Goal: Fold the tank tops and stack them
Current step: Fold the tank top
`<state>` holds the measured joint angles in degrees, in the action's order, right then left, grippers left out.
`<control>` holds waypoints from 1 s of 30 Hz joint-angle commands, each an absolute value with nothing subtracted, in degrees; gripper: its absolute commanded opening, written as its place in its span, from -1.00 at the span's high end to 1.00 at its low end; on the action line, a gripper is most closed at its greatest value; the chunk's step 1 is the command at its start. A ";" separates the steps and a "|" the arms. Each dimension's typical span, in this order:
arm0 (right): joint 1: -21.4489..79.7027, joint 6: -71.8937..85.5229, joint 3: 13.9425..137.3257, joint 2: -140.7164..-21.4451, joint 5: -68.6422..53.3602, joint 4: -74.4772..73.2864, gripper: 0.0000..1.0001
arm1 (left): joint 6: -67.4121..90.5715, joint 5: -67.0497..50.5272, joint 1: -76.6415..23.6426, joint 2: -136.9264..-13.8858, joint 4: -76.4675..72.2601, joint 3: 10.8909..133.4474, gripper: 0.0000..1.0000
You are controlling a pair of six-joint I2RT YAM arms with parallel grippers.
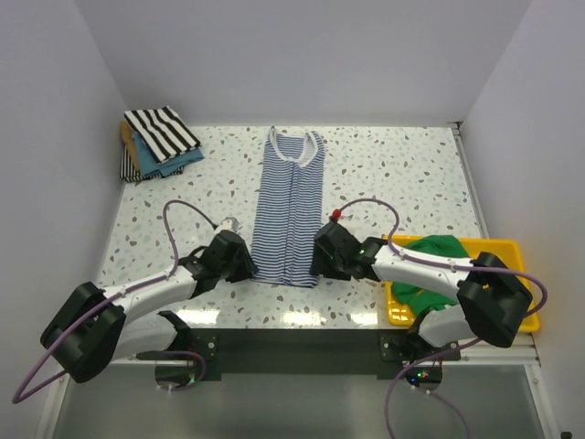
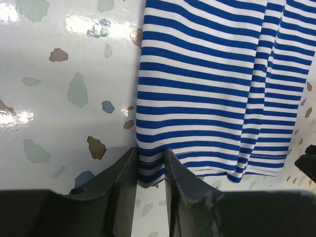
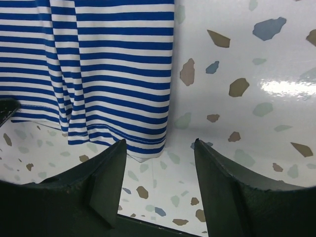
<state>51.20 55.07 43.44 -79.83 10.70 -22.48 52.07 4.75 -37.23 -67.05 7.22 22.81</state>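
Note:
A blue-and-white striped tank top (image 1: 289,206) lies flat and lengthwise in the middle of the table, neckline at the far end. My left gripper (image 1: 249,265) sits at its near left hem corner. In the left wrist view the jaws (image 2: 150,158) are narrow, with that corner of the striped cloth (image 2: 207,74) lying in the small gap between them. My right gripper (image 1: 317,261) is at the near right hem corner. It stands wide open (image 3: 160,145), the corner of the cloth (image 3: 98,59) just inside its left finger. A green tank top (image 1: 437,256) lies bunched in the tray.
A yellow plastic tray (image 1: 512,249) stands at the near right edge, beside the right arm. At the far left corner is a folded stack topped by a black-and-white striped top (image 1: 161,131), with teal cloth (image 1: 155,163) and tan cloth (image 1: 126,137) under it. White walls surround the table.

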 commanded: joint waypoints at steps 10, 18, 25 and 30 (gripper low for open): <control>55.37 59.41 42.54 -85.51 11.25 -18.55 -0.04 | 52.03 4.83 -38.93 -70.49 13.98 19.34 0.53; 56.51 59.15 41.57 -86.13 12.65 -19.94 0.35 | 54.40 3.96 -42.10 -70.31 13.36 17.41 0.79; 59.41 57.30 42.01 -84.29 14.76 -24.51 0.73 | 58.62 4.04 -49.12 -69.17 14.41 16.35 1.00; 66.43 60.89 40.96 -80.61 17.57 -30.92 0.80 | 64.68 5.45 -56.77 -64.36 19.32 15.91 1.00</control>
<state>63.24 58.24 42.09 -83.92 14.20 -23.57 61.06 4.97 -53.41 -65.23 4.62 19.57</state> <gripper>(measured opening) 0.113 0.026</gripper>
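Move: The tank top's left hem corner already sits between the left fingertips, practically at the hand point and about 1 cm below; its right hem corner is some 14 cm to the right and 1 cm nearer the base. From the right hand, that right hem corner lies about 2 cm back, 2 cm to the left and 3 cm below, with the left hem corner some 15 cm left and level fore-and-aft. The neckline is roughly 33 cm ahead of it and 5 cm left. Shut the left fingers on the left hem corner almost in place while the right gripper sinks about 3 cm, easing back and left, and closes on the right hem corner. Then, with both corners pinched low over the table, drag the hem back towards the base, the left hand also sweeping right, about 5 cm, towards the right hand. ##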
